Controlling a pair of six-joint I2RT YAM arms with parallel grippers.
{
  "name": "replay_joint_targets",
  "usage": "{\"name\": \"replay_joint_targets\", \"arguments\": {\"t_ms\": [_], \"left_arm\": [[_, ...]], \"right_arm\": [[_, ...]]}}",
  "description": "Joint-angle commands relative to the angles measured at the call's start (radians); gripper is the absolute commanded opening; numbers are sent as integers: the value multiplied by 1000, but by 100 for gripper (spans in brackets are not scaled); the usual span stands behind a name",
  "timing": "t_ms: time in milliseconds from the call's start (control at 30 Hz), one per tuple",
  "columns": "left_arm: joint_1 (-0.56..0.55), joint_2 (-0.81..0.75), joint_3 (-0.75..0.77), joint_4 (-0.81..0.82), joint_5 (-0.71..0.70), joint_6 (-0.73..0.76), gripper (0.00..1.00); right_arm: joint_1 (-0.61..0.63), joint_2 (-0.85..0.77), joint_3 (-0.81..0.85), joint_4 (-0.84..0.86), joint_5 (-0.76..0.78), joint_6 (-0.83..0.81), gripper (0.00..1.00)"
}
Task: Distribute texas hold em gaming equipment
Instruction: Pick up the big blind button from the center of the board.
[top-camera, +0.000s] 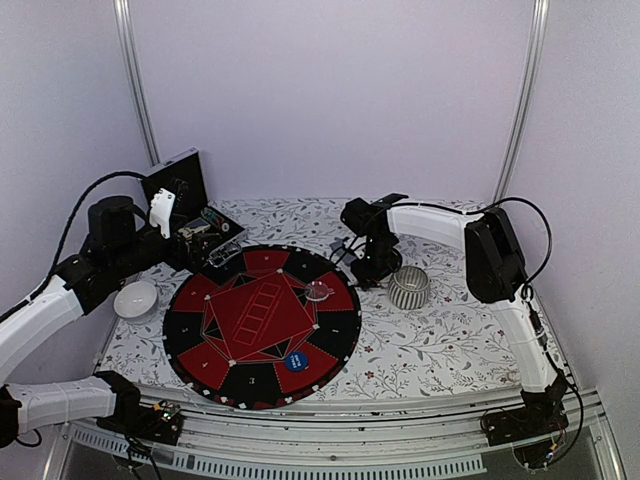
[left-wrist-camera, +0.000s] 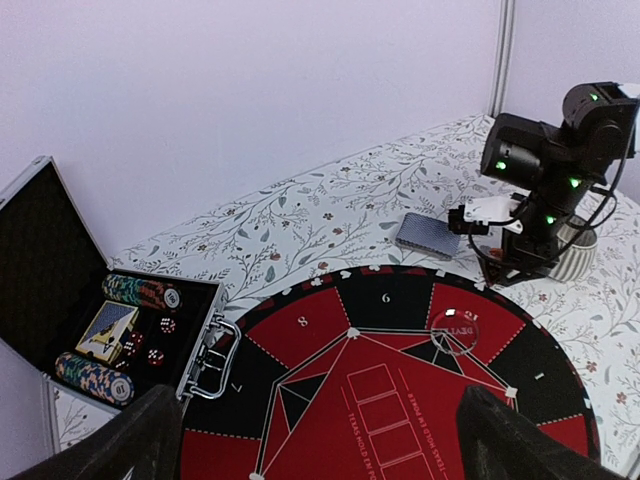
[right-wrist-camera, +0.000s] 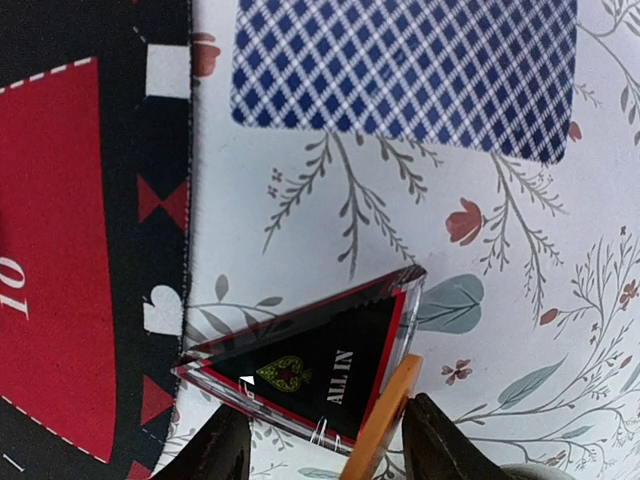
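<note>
In the right wrist view my right gripper (right-wrist-camera: 330, 450) stands open over the flowered cloth beside the mat. Between its fingers lie a black triangular "ALL IN" marker (right-wrist-camera: 310, 365) and an orange disc (right-wrist-camera: 385, 420). The disc stands on edge, leaning on the marker and touching the right finger (right-wrist-camera: 450, 445). A deck of blue-backed cards (right-wrist-camera: 410, 70) lies just beyond. A clear dealer disc (top-camera: 320, 291) and a blue disc (top-camera: 294, 364) rest on the round red-and-black mat (top-camera: 215, 345). My left gripper (left-wrist-camera: 320, 440) hangs wide open above the mat, holding nothing.
The open black case (left-wrist-camera: 50, 260) at the back left holds rows of chips (left-wrist-camera: 140, 292), cards and dice. A ribbed silver cup (top-camera: 408, 288) stands right of the mat, close to the right gripper (top-camera: 368, 275). A white round dish (top-camera: 135, 299) sits left of the mat.
</note>
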Motion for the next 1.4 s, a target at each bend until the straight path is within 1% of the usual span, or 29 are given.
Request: {"name": "replay_joint_targets", "arguments": {"t_ms": [0, 200, 467, 700, 867, 900, 1033, 1067, 1133, 1233, 1367], "left_arm": [[-7, -5, -10, 8, 14, 12, 98], [-7, -7, -10, 8, 15, 11, 98], [-7, -7, -10, 7, 15, 10, 98], [-7, -9, -10, 7, 17, 10, 98], [-7, -7, -10, 7, 19, 10, 98], [-7, -7, -10, 8, 19, 10, 98], [-7, -7, -9, 8, 19, 10, 98], [-7, -7, -10, 8, 20, 10, 98], [-7, -7, -10, 7, 20, 10, 98], [-7, -7, -10, 8, 20, 9, 98], [-7, -7, -10, 7, 22, 10, 98]], "right_arm": [[-4, -46, -37, -14, -10, 9, 49], [-5, -68, -38, -30, -20, 10, 41], [-6, -78, -34, -37, -5, 9, 39], [-5, -78, -33, -49, 23, 9, 23], [-5, -78, -18, -64, 23, 9, 22], [-5, -111, -12, -68, 25, 10, 22], [-5, -122, 1, -80, 27, 9, 20], [-5, -123, 3, -85, 27, 9, 15], [-5, -125, 3, -93, 33, 10, 12], [-5, -127, 3, -98, 34, 9, 4], [-5, -131, 5, -97, 37, 10, 3]]}}
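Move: The orange big blind button stands on edge between the right hand's half-open fingers, about 1 cm back and 1 cm to the right of their midpoint and level with it. From this hand, the black ALL IN triangle is roughly 1 cm ahead, 2 cm left and 1 cm down. The blue card deck lies some 8 cm ahead and 5 cm left; the striped cup stands about 4 cm back and 8 cm right. From the left hand, the button is about 10 cm ahead, 34 cm right and 26 cm below. The right hand, already down at the orange button, draws its fingers nearly shut while easing about 1.5 cm back and to the right, away from the deck and towards the striped cup, and pinches the thin disc between the fingertips. It then rises almost straight up by some 3.5 cm with the button still upright in its grip, finishing the closing on the way and hardly turning the wrist. ##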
